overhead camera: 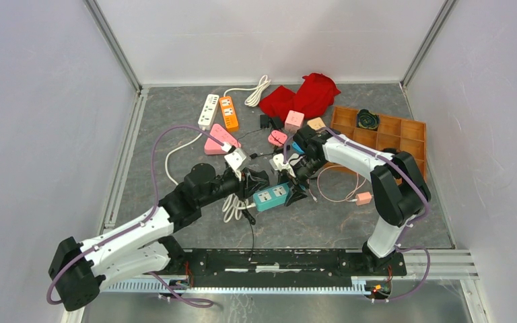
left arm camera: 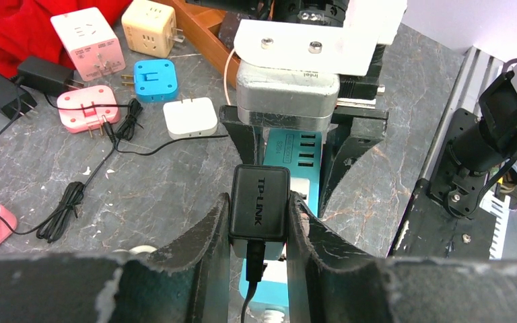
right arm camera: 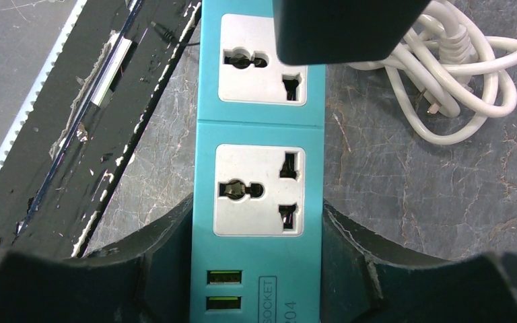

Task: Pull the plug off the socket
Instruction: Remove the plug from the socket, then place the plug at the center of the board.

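The socket is a teal power strip [overhead camera: 272, 196] with white outlet faces [right arm camera: 259, 134], held up off the grey table. The plug is a black TP-LINK adapter [left arm camera: 259, 192] that is held clear of the strip's outlet face with its thin black cable trailing toward me. My left gripper [left arm camera: 260, 205] is shut on the plug, one finger on each side. My right gripper [right arm camera: 259, 232] clamps the strip's USB end, its fingers [right arm camera: 165, 242] pressed against both long sides. In the right wrist view the plug [right arm camera: 350, 27] hides only a corner of the far outlet; its prongs are hidden.
A coiled white cord [right arm camera: 444, 87] lies beside the strip. Loose adapters sit behind: a pink cube [left arm camera: 87, 40], a cream cube [left arm camera: 149, 25], a blue one [left arm camera: 155, 79] and a white one [left arm camera: 190, 116]. Further back are a wooden tray [overhead camera: 390, 134], a red cloth [overhead camera: 303, 94] and an orange strip [overhead camera: 228, 112].
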Controlling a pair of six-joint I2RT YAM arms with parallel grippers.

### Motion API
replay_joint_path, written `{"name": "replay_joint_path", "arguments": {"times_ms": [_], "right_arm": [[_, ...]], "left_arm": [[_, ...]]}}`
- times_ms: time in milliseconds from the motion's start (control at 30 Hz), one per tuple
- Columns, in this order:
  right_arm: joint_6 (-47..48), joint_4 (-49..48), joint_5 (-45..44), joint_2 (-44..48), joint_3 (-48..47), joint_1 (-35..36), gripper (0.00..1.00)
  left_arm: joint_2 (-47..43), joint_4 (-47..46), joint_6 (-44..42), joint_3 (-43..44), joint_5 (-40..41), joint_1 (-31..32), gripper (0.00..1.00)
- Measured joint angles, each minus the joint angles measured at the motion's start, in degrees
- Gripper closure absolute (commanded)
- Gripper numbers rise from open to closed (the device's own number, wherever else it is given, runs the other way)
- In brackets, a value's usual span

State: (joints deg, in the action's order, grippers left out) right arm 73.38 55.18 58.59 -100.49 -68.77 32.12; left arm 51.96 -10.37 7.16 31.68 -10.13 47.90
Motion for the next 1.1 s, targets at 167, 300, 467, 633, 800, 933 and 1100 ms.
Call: {"name": "replay_joint_path", "arguments": {"times_ms": [167, 300, 467, 633, 800, 933, 1100], "right_arm": [[0.0, 0.0, 0.0, 0.0, 0.0, -0.04, 1.0], [0.0, -0.02, 0.0, 0.0, 0.0, -0.04, 1.0], [-0.79, -0.68, 0.07, 0.0, 0.0, -0.63, 1.0], [-3.08, -2.69, 0.09, 0.0, 0.0, -1.81, 1.0], [-5.77, -5.44, 0.09, 0.2, 0.52, -3.8, 1.0], [-8.07, -7.91, -0.44, 0.66, 1.84, -4.79, 1.0], [-10.78, -10.21, -1.25, 0.68, 2.58, -5.27, 1.0]], "left_arm": [[-1.55, 0.04, 0.02, 0.33, 1.33, -0.28, 0.98], [-3.85, 0.63, 0.02, 0.52, 2.86, -0.52, 0.98], [-6.54, 2.38, 0.04, 1.09, 4.04, -0.68, 0.98], [-9.16, 4.39, 0.07, 1.51, 4.2, -0.68, 0.98], [-12.07, 6.75, 0.09, 2.45, 6.47, -0.7, 0.98], [-14.34, 7.74, 0.13, 3.52, 7.32, -0.7, 0.98], [-17.2, 8.13, 0.15, 5.05, 8.74, -0.7, 0.98]]}}
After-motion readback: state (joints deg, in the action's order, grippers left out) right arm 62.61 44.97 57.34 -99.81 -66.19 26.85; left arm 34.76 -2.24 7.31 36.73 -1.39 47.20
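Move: The plug is already out, pinched in the left hand; the socket's middle lies about 10 cm below that hand, 4 cm to its right and 3 cm back. The coiled white cord is some 9 cm left and 4 cm back, the pink block 12 cm left and 14 cm ahead, both on the table roughly 16 cm down. From the right hand, gripping its end, the socket's middle is 6 cm left, 2 cm back and about 1 cm below. Left hand carries the pinched plug about 10 cm up and leftward from the socket, which right swings forward. ##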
